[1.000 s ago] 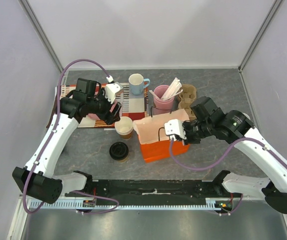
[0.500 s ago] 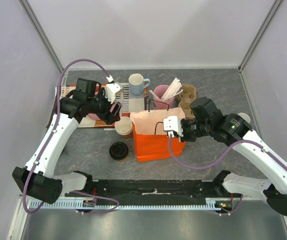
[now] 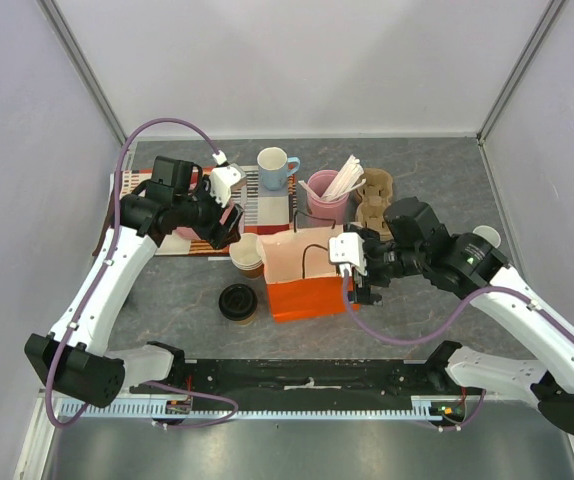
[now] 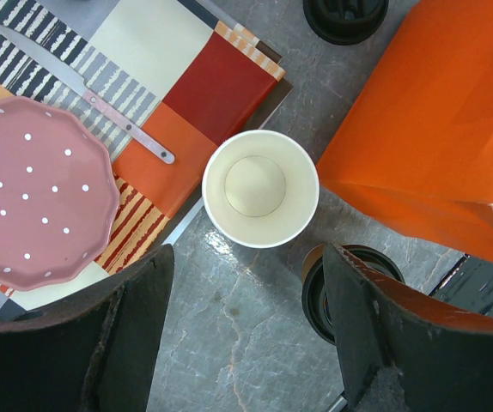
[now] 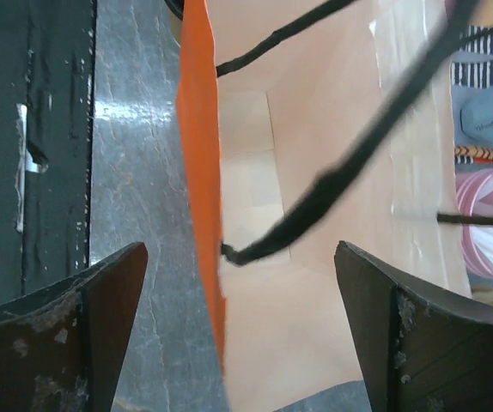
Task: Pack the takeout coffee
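Observation:
The takeout coffee, a brown cup with a black dome lid, stands on the table left of the upright orange paper bag. In the left wrist view its lid shows partly behind my right finger. My left gripper hangs open above the stacked paper cups. My right gripper is open over the bag's open mouth, holding nothing. The bag's orange near wall and black handles lie between the fingers.
A striped placemat carries a knife and a pink dotted plate. A light-blue mug, a pink cup of stirrers and a cardboard cup carrier stand behind the bag. A black round thing shows at the left wrist view's top edge.
The right gripper raised the tilted bag upright, then opened and let go of it. The bag now stands by itself. The left arm has not moved.

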`<action>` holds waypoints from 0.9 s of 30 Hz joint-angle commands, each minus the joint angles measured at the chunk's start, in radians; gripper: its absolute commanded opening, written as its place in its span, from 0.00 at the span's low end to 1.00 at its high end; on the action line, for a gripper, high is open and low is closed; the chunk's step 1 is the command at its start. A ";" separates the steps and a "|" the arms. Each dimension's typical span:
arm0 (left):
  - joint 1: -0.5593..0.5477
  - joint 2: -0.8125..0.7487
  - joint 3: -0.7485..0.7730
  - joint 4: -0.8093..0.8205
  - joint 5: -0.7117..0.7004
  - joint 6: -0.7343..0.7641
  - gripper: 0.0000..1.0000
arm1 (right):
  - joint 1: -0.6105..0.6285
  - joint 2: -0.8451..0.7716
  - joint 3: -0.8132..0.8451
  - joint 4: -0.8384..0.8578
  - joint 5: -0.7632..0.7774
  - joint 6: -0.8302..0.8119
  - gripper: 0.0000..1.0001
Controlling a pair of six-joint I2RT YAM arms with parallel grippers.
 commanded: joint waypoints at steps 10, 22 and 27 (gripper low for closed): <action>0.004 -0.003 0.057 0.016 -0.033 -0.013 0.77 | 0.004 0.001 0.293 0.248 -0.165 0.410 0.98; 0.003 -0.012 0.080 -0.004 -0.042 -0.018 0.77 | -0.109 0.127 0.419 0.414 0.736 0.789 0.98; 0.003 -0.017 0.065 -0.003 -0.044 -0.010 0.77 | -0.474 0.175 0.357 0.427 0.555 1.016 0.89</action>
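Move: The orange bag stands right at the right hand, whose open fingers straddle the near rim by its right corner; the bag's middle is about 8 cm left, 5 ahead and 12 below. The lidded cup stands some 24 cm left and 2 ahead, 18 below; the cardboard carrier roughly 29 cm ahead and 9 right, 23 below. From the left hand, the bag's middle lies about 19 cm right, 6 back and 10 below. Already open wide, the right fingers come free of the bag's near rim as the hand lifts about 20 cm almost straight up. It then sweeps some 16 cm forward, swinging right as well, high over the table, while the wrist levels and turns roughly 60 degrees clockwise, from pointing left to pointing forward. ##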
